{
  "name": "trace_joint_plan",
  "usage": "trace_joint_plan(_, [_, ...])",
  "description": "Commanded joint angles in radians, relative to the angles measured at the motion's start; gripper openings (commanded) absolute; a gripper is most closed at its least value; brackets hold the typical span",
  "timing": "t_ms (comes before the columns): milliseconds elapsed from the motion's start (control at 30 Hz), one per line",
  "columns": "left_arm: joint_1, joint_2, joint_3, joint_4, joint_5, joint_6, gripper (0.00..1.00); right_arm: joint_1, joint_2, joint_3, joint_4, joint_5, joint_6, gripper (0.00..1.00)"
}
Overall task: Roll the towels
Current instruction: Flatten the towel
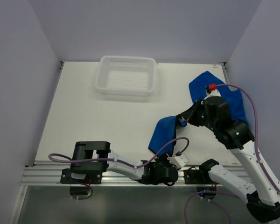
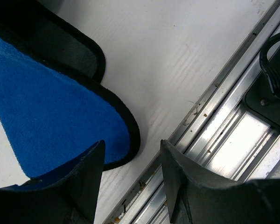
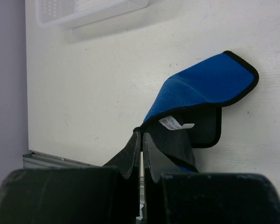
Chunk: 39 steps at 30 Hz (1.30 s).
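Observation:
One blue towel (image 1: 161,132) with a black hem lies crumpled near the table's front middle. My right gripper (image 1: 182,121) is shut on its upper corner and holds that corner off the table. In the right wrist view the fingertips (image 3: 141,134) pinch the hem, and the towel (image 3: 205,86) curls away with a white label (image 3: 175,123) showing. A second blue towel (image 1: 199,88) lies at the back right, partly under the right arm. My left gripper (image 1: 160,161) is low at the front edge. It (image 2: 131,144) stands open, with the towel's rounded corner (image 2: 51,107) just beyond its left finger and nothing between the jaws.
A white plastic basket (image 1: 127,80) stands at the back middle, also seen in the right wrist view (image 3: 84,11). An aluminium rail (image 2: 224,140) runs along the table's front edge under the left gripper. Purple walls close in the left, right and back.

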<state>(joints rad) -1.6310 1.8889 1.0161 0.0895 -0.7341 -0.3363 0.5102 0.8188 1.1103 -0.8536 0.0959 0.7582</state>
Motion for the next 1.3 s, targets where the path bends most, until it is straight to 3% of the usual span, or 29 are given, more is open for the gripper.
trace_joint_plan(0, [0.01,0.003,0.015,0.053,-0.011,-0.009,0.55,-0.001,-0.013,0.002,0.018,0.015,-0.017,0.0])
trace_joint_plan(400, [0.052,0.029,-0.004,0.062,0.061,-0.036,0.54,-0.001,-0.01,-0.004,0.021,0.019,-0.023,0.0])
trace_joint_plan(500, [0.063,0.036,-0.011,0.067,0.078,-0.047,0.49,-0.001,-0.013,-0.006,0.021,0.024,-0.025,0.0])
trace_joint_plan(767, [0.091,0.033,-0.04,0.084,0.119,-0.063,0.25,-0.001,-0.02,-0.015,0.021,0.031,-0.026,0.0])
trace_joint_plan(867, [0.095,0.021,-0.044,0.07,0.124,-0.066,0.1,-0.001,-0.02,-0.02,0.019,0.036,-0.025,0.0])
trace_joint_plan(900, [0.095,0.001,-0.045,0.066,0.122,-0.064,0.01,-0.001,-0.02,-0.023,0.019,0.037,-0.025,0.0])
trace_joint_plan(1067, [0.095,-0.129,-0.086,0.007,0.089,-0.096,0.0,-0.002,-0.02,-0.05,0.024,0.051,-0.026,0.0])
trace_joint_plan(1267, [0.091,-0.488,-0.175,-0.124,-0.023,-0.165,0.0,-0.001,-0.014,-0.084,0.021,0.129,-0.037,0.0])
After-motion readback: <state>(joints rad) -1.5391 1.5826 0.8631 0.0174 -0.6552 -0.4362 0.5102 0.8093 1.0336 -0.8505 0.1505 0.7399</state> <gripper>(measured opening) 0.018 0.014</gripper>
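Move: Just ahead of the left hand's half-open fingers lies the towel's near corner, about 3 cm forward and 2 cm below; the table's near edge runs some 4 cm behind this hand. The second towel lies roughly 33 cm ahead and 25 cm right, the white basket about 45 cm ahead and 22 cm left. From the right hand, which holds the towel's far end up, that near corner is about 11 cm back, 4 cm left and 25 cm down. Easing forward and down about 2 cm each way, the left hand shuts its fingers on the towel's near corner and pinches it, then lifts some 7 cm while swinging about 4 cm to the left. The right hand keeps its shut grip on the far end and, as the left rises, sinks about 3 cm with a slight drift right. ##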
